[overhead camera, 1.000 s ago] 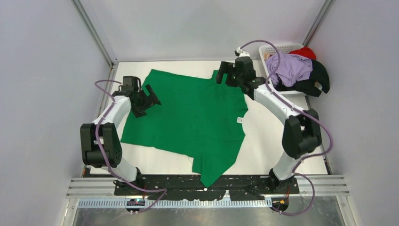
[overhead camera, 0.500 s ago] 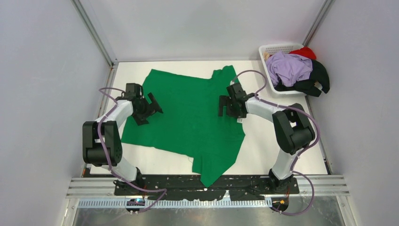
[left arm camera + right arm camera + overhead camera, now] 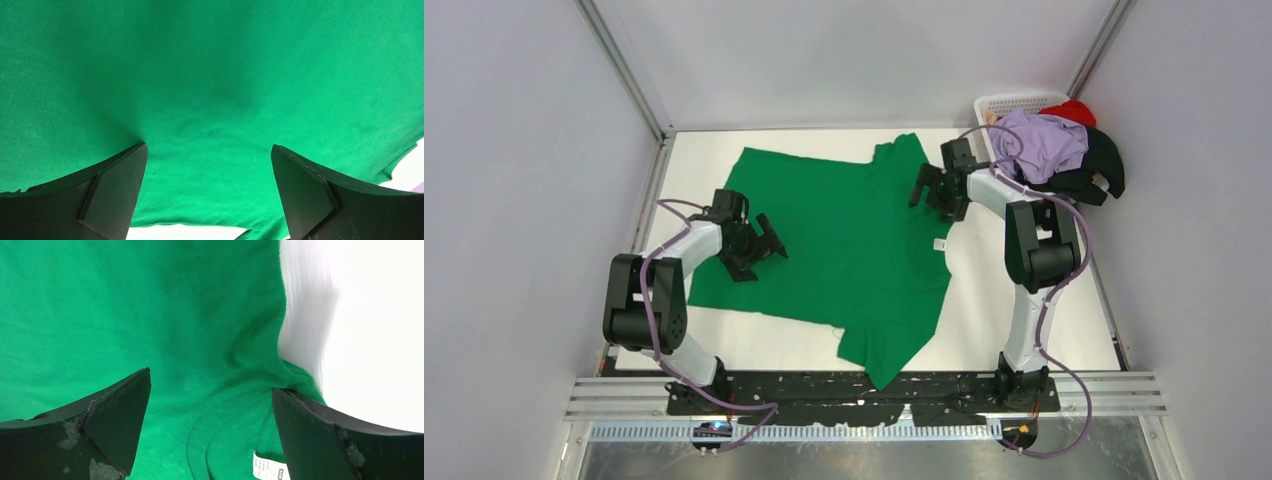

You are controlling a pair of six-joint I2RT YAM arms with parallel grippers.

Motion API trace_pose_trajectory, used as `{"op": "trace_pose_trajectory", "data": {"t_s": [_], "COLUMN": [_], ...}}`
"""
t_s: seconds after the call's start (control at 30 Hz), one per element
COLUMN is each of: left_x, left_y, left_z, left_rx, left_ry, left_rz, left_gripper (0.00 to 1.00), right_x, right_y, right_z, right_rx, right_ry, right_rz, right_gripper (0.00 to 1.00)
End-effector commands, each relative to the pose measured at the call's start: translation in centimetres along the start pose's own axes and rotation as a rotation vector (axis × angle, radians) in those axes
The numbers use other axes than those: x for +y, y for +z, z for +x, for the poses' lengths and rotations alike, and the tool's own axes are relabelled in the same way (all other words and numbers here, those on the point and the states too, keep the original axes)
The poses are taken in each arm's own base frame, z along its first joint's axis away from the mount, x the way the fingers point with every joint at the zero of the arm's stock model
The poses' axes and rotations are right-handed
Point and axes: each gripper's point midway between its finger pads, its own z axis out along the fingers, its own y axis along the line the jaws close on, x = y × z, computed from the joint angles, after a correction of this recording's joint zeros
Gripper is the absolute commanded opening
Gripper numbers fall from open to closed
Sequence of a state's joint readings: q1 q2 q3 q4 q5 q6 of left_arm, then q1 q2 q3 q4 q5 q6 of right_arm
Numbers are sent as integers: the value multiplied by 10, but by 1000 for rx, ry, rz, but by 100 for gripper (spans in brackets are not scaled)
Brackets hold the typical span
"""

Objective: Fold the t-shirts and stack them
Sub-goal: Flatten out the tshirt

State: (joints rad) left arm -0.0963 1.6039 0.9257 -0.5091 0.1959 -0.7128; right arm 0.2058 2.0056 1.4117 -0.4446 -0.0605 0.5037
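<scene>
A bright green t-shirt (image 3: 844,240) lies spread flat on the white table, one sleeve hanging toward the near edge and its small white tag (image 3: 940,243) at the right side. My left gripper (image 3: 762,258) presses open on the shirt's left part. In the left wrist view green cloth (image 3: 210,75) fills the frame between the spread fingers (image 3: 116,192), nothing held. My right gripper (image 3: 929,200) stands open over the shirt's far right, by the collar. The right wrist view shows the collar seam and the tag (image 3: 267,467) between its open fingers (image 3: 112,415).
A white lattice basket (image 3: 1014,103) sits at the far right corner, piled with a lilac shirt (image 3: 1044,140), a black one (image 3: 1096,172) and a red one (image 3: 1072,110). Bare table (image 3: 1014,290) lies right of the green shirt. Grey walls enclose the table.
The right gripper swung from the far right down to mid-shirt, then back toward the collar. The left gripper slid right and nearer over the cloth. The shirt's right side shifted slightly.
</scene>
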Motion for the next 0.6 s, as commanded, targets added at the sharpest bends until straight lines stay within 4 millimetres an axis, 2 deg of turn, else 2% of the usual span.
{"op": "trace_pose_trajectory", "data": {"t_s": [0.0,0.27,0.37,0.47,0.57], "left_x": [-17,-36,-42,-46,-48], "left_y": [-1,1,2,1,0], "left_z": [15,42,49,56,57], "left_rx": [14,61,74,82,65], "left_ry": [-17,-3,2,4,7], "left_rz": [51,79,86,91,91], "left_gripper": [100,100,100,100,100], "right_x": [-1,1,-20,-30,-32], "right_y": [20,32,35,40,45], "right_z": [-5,-52,-71,-95,-113], "right_rx": [98,74,42,9,-22], "right_ry": [56,81,81,90,69], "right_rz": [-48,-38,47,55,56], "right_gripper": [99,99,99,98,98]}}
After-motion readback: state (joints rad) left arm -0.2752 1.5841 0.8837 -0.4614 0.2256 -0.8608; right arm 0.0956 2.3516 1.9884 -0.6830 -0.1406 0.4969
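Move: Both my open hands are already on the green t-shirt. Its middle lies about 15 cm right and 6 cm ahead of my left hand, and some 27 cm left and 8 cm back of my right. From my right hand, the white tag is about 8 cm back and 1 cm right, the far sleeve 18 cm ahead and 8 cm left, and the laundry basket 18 cm ahead and 27 cm right. The cloth lies some 2 cm below the hand points. With my fingertips still on the shirt and both grippers wide open, I drag its right edge forward about 9 cm with my right hand, veering rightward towards the end. Meanwhile my left hand slides the cloth about 6 cm to the right and slightly back, staying low, so the two hands swing the shirt round. ##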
